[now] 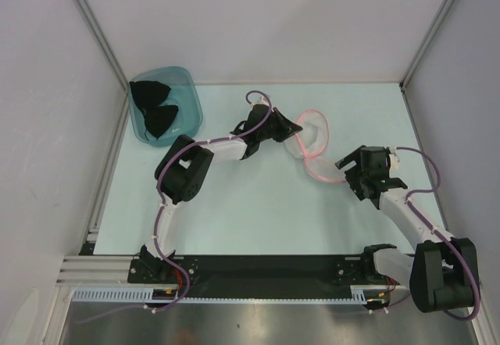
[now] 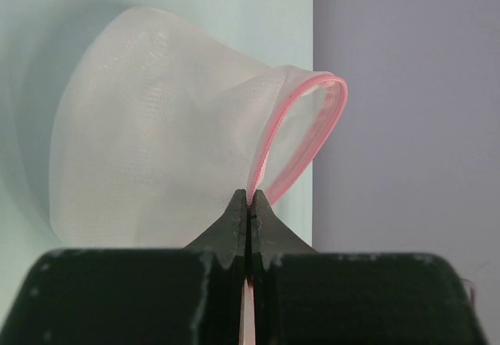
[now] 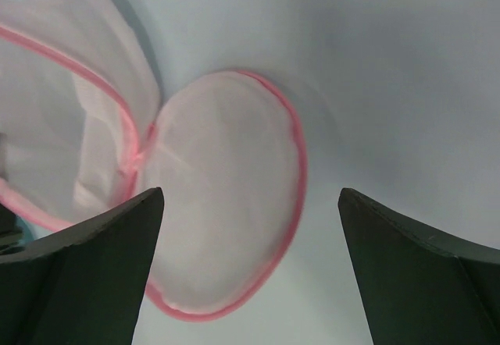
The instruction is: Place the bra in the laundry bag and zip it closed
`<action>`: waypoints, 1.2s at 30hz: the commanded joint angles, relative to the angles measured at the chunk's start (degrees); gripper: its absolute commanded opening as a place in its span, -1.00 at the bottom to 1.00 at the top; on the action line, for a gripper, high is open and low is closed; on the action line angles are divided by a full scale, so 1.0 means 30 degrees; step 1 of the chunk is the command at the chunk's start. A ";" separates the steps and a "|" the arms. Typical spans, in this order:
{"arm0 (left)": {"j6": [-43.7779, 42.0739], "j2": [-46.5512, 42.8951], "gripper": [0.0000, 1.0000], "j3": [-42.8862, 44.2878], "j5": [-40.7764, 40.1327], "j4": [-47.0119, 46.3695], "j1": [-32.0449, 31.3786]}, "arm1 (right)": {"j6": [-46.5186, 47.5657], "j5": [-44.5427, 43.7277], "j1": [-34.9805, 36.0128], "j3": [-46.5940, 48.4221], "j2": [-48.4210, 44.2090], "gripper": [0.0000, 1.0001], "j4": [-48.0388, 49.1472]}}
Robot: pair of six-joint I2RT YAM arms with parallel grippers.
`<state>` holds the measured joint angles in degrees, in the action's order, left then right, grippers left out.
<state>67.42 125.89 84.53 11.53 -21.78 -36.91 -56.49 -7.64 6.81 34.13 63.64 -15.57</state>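
The bra (image 1: 155, 107) lies black and crumpled inside a teal tub (image 1: 190, 95) at the back left, far from both grippers. The laundry bag (image 1: 314, 136) sits mid-table, open, with white mesh and pink zipper trim. One half stands up and the other half (image 3: 223, 204) lies flat on the table. My left gripper (image 1: 291, 129) is shut on the pink trim (image 2: 301, 119) of the raised half (image 2: 156, 126), jaws pressed together on it. My right gripper (image 1: 354, 179) hovers open just right of the flat half, its fingers (image 3: 117, 243) wide apart and holding nothing.
White walls with metal frame posts (image 1: 98, 25) enclose the pale green table (image 1: 258, 204) on three sides. The arm bases stand on a black rail (image 1: 258, 268) at the near edge.
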 commanded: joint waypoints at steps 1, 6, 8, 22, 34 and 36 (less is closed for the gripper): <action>-0.0353 -0.0946 -1.00 0.0036 0.0376 -0.0826 0.0144 | -0.1297 0.1137 -0.0393 -0.0947 0.0081 1.00 0.1909; -0.0266 -0.0829 -1.00 0.0065 0.0521 -0.0972 0.0202 | -0.2115 0.2077 -0.0482 -0.2146 0.2221 0.61 0.4807; -0.0091 -0.0713 -1.00 0.0065 0.0609 -0.1234 0.0202 | -0.1972 0.1932 -0.0482 -0.2323 0.3186 0.51 0.6176; 0.4829 0.2827 -1.00 0.3402 0.0611 -0.4750 0.0642 | 0.1921 -0.5533 -0.1098 0.1454 -0.0200 -1.00 0.2965; 0.5512 0.4536 -1.00 0.6456 -0.0122 -0.3611 0.0671 | 0.7574 -0.8848 0.0571 -0.2406 -0.2697 -0.98 1.0223; 0.5156 0.3510 -1.00 0.4851 -0.0356 -0.3228 0.0671 | 0.7726 -0.9287 0.0894 -0.2878 -0.2667 -0.96 1.0551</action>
<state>85.03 142.54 103.79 13.08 -33.21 -35.48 -39.62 -29.47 8.01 28.56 56.23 8.51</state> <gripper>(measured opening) 0.009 0.023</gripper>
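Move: The laundry bag's free edge lies about 1 cm ahead of the open right fingers, 1 cm to their left and 5 cm below. The bag's pink middle seam stands some 9 cm ahead of the right hand, 13 cm to its left and 4 cm lower. From the left hand, which already pinches the bag's far corner, that free edge is roughly 17 cm back, 14 cm right and 8 cm down. Right hand dips 5 cm, pinches the bag's edge, rises some 15 cm and leftward; gripping left hand advances. ##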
